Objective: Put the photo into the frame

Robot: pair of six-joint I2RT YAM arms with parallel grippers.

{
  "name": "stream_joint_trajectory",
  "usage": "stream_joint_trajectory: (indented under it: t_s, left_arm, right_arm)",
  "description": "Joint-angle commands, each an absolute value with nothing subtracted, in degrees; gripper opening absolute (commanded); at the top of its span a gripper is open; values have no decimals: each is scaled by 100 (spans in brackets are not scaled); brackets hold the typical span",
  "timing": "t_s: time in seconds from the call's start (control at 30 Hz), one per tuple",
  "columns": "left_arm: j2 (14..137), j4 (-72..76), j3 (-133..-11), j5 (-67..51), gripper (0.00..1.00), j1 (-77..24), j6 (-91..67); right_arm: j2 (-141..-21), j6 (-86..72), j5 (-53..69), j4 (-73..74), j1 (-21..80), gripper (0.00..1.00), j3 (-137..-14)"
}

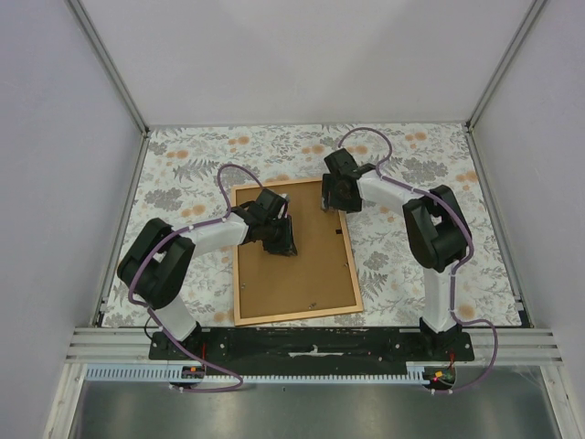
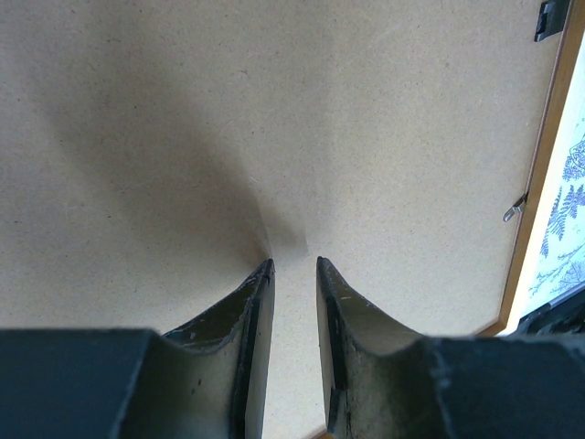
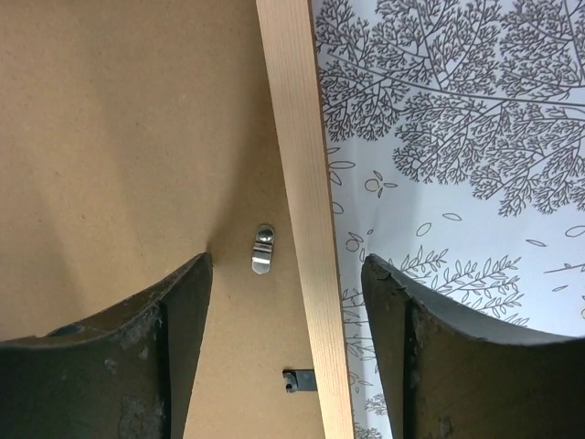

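Observation:
The frame point(image 1: 297, 315) lies flat on the table with a brown backing board point(image 1: 306, 274) filling it. The photo is hidden. My left gripper point(image 1: 279, 240) points down at the board's middle. In the left wrist view its jaws point(image 2: 294, 263) stand a narrow gap apart, tips at the board point(image 2: 274, 110), nothing between them. My right gripper point(image 1: 334, 197) hovers at the frame's top right. In the right wrist view it is open point(image 3: 285, 259), straddling the wooden rail point(image 3: 297, 137) and a small metal clip point(image 3: 262, 249).
A floral tablecloth point(image 1: 411, 165) covers the table, and white walls stand on three sides. A black tab point(image 3: 302, 380) sticks out from the rail onto the board. Another metal clip point(image 2: 515, 210) and black tab point(image 2: 551, 18) sit along the rail point(image 2: 539, 183) in the left wrist view.

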State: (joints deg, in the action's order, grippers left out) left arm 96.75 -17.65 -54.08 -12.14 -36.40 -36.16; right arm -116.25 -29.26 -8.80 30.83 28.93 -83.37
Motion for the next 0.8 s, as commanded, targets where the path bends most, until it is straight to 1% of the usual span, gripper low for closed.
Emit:
stream_joint_trajectory:
  t_s: [0.0, 0.07, 0.13, 0.27, 0.37, 0.4, 0.5, 0.77]
  left_arm:
    - [9756, -1969, -5440, -1072, 32, -3674, -3445]
    - [9756, -1977, -5432, -1072, 32, -3665, -3454]
    - [9738, -1977, -5440, -1072, 32, -3665, -3463]
    - [9756, -1977, -5432, -1072, 32, -3665, -3454]
    - [9765, -1969, -5423, -1064, 32, -3656, -3463]
    - [9773, -1977, -5440, -1063, 32, -3665, -3454]
    - [9773, -1969, -5449, -1063, 32, -3665, -3472]
    - [9633, -2091, -5554, -1011, 32, -3665, -3463]
  right_arm:
    - [-11689, -3050, -800, 3015, 2821, 72, -8534]
    - [-11646, -3076, -800, 3015, 2821, 67, -8482]
    - [-11611, -3076, -826, 2988, 2813, 59, -8420]
    - [-11584, -3076, -852, 2971, 2804, 37, -8350]
    - [-11558, -3085, -922, 2971, 2795, 13, -8297]
    - [-11549, -3094, -923, 2962, 2786, 8, -8288]
    - [-11566, -3085, -879, 2971, 2760, 1, -8288]
    - [-11452, -3015, -826, 2962, 2760, 0, -8262]
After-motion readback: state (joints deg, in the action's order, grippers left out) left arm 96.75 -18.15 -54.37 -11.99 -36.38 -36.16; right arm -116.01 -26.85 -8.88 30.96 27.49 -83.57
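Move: The metal tab lies flat on the brown backing board, level with the right hand, about 1 cm left of and 1 cm below its point, between the open fingers. The frame's right rail runs 1 cm to the hand's right, at the same depth; a black clip sits some 5 cm back and 1 cm right, and the frame's far right corner about 8 cm ahead and 1 cm left. From the left hand the tab is roughly 11 cm ahead, 11 cm right and 1 cm down. The right hand's left finger sweeps the metal tab against the frame's right rail as both fingers close from wide open to nearly shut, ending pinched around the rail. The hand itself shifts only about 1 cm right, staying low and pointed down, with a slight drift forward at first. The left hand stays put with its fingertips at the board. ##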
